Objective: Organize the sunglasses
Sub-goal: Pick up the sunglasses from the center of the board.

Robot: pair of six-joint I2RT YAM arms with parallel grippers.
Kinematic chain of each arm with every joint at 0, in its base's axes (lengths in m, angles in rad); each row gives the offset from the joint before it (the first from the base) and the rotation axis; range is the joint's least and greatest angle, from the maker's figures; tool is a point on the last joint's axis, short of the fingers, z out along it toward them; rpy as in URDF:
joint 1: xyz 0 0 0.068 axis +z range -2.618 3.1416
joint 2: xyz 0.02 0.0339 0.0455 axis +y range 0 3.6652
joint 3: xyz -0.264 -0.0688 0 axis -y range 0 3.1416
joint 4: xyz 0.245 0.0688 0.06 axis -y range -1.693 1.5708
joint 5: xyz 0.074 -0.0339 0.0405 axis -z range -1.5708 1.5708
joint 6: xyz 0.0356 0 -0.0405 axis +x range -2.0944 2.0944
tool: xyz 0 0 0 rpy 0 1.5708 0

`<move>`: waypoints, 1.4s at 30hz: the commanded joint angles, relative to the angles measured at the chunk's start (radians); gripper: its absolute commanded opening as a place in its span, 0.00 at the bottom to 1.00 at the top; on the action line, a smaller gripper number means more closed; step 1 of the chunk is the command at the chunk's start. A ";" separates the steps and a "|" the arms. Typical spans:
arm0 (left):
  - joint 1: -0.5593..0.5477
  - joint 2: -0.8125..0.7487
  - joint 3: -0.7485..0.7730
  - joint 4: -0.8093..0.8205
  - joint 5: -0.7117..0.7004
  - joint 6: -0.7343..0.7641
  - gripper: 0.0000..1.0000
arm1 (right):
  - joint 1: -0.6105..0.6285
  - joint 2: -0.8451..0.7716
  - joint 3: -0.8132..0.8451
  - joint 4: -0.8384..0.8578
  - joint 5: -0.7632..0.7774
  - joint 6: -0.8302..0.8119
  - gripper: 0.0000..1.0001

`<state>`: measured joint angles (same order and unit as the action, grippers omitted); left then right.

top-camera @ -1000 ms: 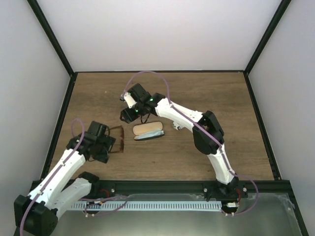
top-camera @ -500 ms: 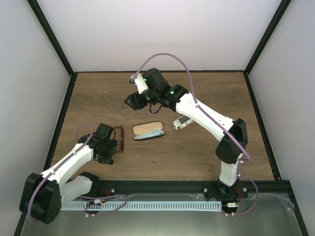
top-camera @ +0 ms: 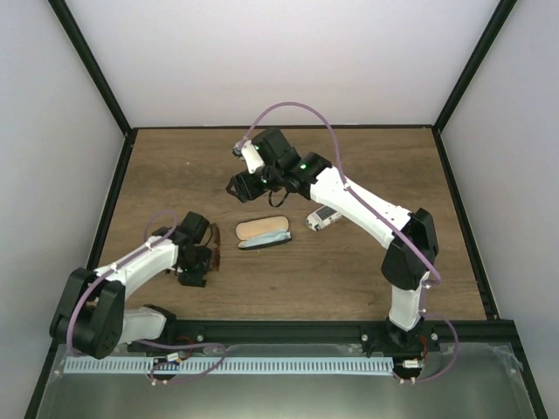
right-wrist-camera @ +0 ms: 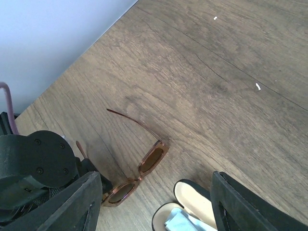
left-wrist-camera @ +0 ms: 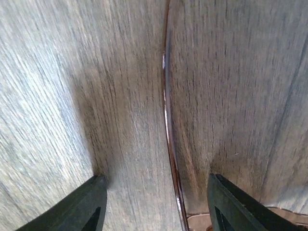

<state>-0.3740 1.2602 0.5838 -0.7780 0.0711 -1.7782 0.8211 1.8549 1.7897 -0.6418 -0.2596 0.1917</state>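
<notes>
The sunglasses (top-camera: 213,247), brown-framed with amber lenses, lie unfolded on the wooden table at the left; the right wrist view shows both lenses (right-wrist-camera: 140,172). My left gripper (top-camera: 203,255) is down at them. In the left wrist view one thin temple (left-wrist-camera: 166,110) runs between its open fingers (left-wrist-camera: 88,208), touching neither. My right gripper (top-camera: 241,186) hangs open and empty above the table, farther back, looking down on the sunglasses and the case; its fingers (right-wrist-camera: 72,207) frame that view.
An open tan case (top-camera: 262,230) with a light blue cloth (right-wrist-camera: 179,222) inside lies just right of the sunglasses. A striped closed case (top-camera: 321,218) sits under the right forearm. Black frame rails (top-camera: 112,201) border the table.
My left arm has folded lower and reached right, bringing its narrowing jaws around a temple of the sunglasses. The right gripper has risen and pulled back toward the far side.
</notes>
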 commanded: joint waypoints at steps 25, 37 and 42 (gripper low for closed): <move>0.012 -0.193 0.255 -0.158 -0.397 0.259 0.04 | -0.139 -0.083 -0.179 0.052 -0.060 0.122 0.62; -0.022 -0.027 0.310 0.317 -0.398 0.927 0.04 | -0.396 -0.251 -0.444 0.157 -0.127 0.308 0.61; -0.067 0.084 0.371 0.363 -0.416 1.017 0.04 | -0.411 -0.273 -0.489 0.170 -0.139 0.319 0.60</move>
<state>-0.4068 1.2846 0.8989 -0.5285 -0.3122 -0.9230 0.4053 1.6119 1.3178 -0.5034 -0.3611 0.4774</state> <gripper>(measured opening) 0.048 0.603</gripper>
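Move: The near temple of the sunglasses lies between the open left fingertips, its middle some 4 cm to the left and about 1 cm below, with the hinge close by. The lens front sits about 6 cm ahead and 3 cm to the right, and the open case about 11 cm ahead and 18 cm to the right. From the right hand, the near temple is roughly 12 cm back, 12 cm left and 25 cm below. Shut the left gripper on the near temple close to its hinge, pinching it, then lift it about 13 cm while reaching forward some 15 cm, the rise coming mostly first. Swing the fingertips up to the front and turn the wrist clockwise as you go. Meanwhile draw the open right hand away to the right, slightly forward and down, turning it clockwise. ##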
